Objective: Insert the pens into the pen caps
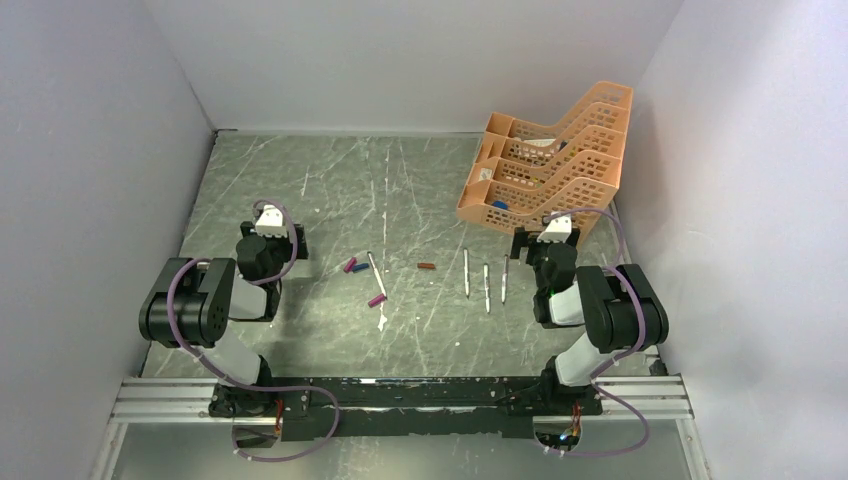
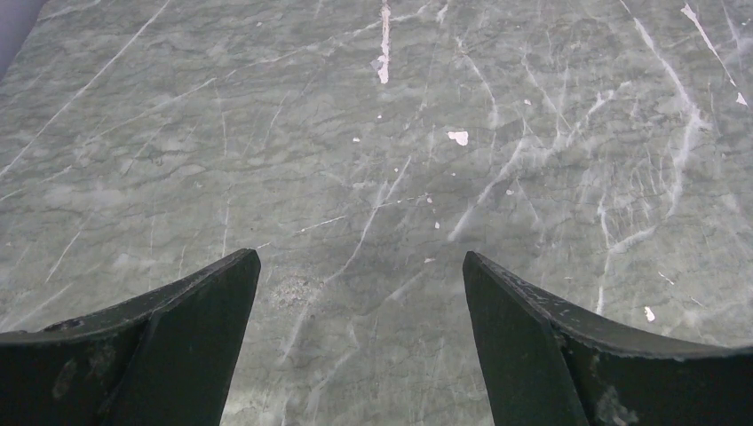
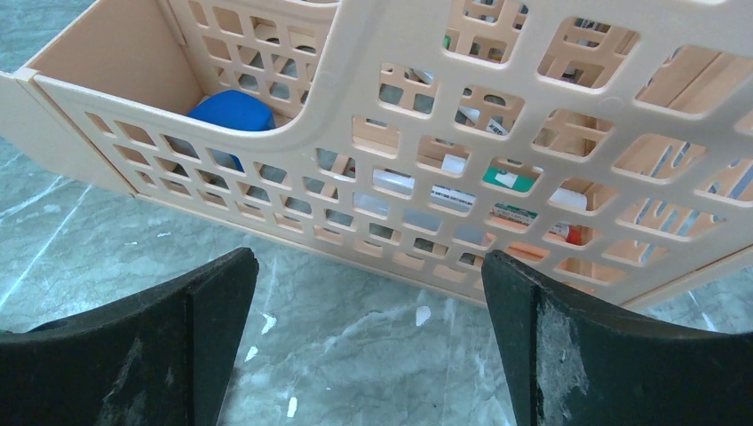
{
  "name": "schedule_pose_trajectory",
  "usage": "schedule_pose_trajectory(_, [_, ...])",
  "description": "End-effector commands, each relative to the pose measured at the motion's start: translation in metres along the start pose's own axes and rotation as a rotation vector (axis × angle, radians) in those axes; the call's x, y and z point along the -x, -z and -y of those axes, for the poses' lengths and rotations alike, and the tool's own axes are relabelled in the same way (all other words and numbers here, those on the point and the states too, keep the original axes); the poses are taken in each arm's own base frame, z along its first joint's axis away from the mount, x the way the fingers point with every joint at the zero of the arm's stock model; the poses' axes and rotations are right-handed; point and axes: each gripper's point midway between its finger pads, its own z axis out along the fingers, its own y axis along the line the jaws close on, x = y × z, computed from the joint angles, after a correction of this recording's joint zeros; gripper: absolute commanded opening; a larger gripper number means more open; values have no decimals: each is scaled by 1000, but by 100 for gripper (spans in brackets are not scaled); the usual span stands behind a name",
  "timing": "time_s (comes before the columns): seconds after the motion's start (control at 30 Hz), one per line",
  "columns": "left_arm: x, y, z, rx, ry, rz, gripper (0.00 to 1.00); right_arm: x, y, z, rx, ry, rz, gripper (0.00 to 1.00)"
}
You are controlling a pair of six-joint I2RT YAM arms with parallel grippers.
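Observation:
Four thin silvery pens lie on the marble table: one slanted (image 1: 375,272) left of centre, and three side by side to the right (image 1: 466,272), (image 1: 486,287), (image 1: 504,278). The pen caps lie near them: a magenta one (image 1: 349,265) touching a blue one (image 1: 360,267), another magenta one (image 1: 377,300) by the slanted pen's near end, and a dark red-brown one (image 1: 426,266) alone in the middle. My left gripper (image 1: 268,212) (image 2: 360,266) stands open over bare table, left of the caps. My right gripper (image 1: 558,222) (image 3: 368,266) is open and empty, facing the tray, right of the three pens.
An orange mesh tray (image 1: 545,165) (image 3: 426,133) stands at the back right, close in front of the right fingers, with a blue object (image 3: 233,111) and small items inside. Grey walls close the table on the left, back and right.

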Motion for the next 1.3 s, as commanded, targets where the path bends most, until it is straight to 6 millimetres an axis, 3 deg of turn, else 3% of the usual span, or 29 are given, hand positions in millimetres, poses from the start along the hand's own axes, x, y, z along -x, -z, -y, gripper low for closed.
schedule_pose_trajectory(0.0, [7, -4, -4, 14, 10, 22, 96, 5, -4, 3, -6, 1, 17, 100])
schedule_pose_trajectory(0.33, [7, -4, -4, 13, 10, 22, 96, 4, -6, 6, -19, -16, 6, 100])
schedule_pose_trajectory(0.47, [7, -4, -4, 13, 10, 23, 96, 22, 0, 22, -158, -37, -17, 100])
schedule_pose_trajectory(0.53, [7, -4, -4, 13, 9, 23, 96, 45, 2, 33, -267, -196, -85, 100])
schedule_pose_trajectory(0.63, [7, -4, -3, 12, 10, 22, 96, 76, 7, 11, -151, -269, -149, 100])
schedule_pose_trajectory(0.77, [7, -4, -4, 13, 10, 22, 96, 106, 28, -27, 65, -355, -87, 98])
schedule_pose_trajectory(0.83, [8, -4, -4, 13, 10, 24, 96, 109, 41, -39, 148, -382, -73, 83])
schedule_pose_trajectory(0.9, [8, -4, -3, 12, 9, 24, 96, 108, 53, -51, 213, -401, -90, 74])
schedule_pose_trajectory(1.1, [7, -4, -3, 12, 10, 22, 96, 97, 80, -68, 307, -411, -83, 73])
schedule_pose_trajectory(1.17, [7, -4, -3, 12, 10, 22, 96, 82, 83, -68, 300, -405, -133, 69])
schedule_pose_trajectory(1.27, [7, -4, -3, 12, 10, 22, 96, 45, 82, -65, 253, -379, -253, 55])
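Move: The right hand hovers open, some 6 cm above the table, with the nearest, right-hand pen about 10 cm to its left, 8 cm back and 6 cm below. The middle pen is about 15 cm left and 10 cm back, the left pen 20 cm left and 6 cm back, while the orange crate's middle is some 18 cm straight ahead. From the left hand, the right-hand pen is roughly 56 cm right and 8 cm back. After a short wait the empty right hand rises steeply in front of the crate, about 15 cm, edging slightly forward and right at first. It then swings left and back away from the crate, sinking about 6 cm again to finish high up but closer to being over the pens, as the wrist rolls some 25 degrees with its left side rising and the fingers close partway on nothing. ##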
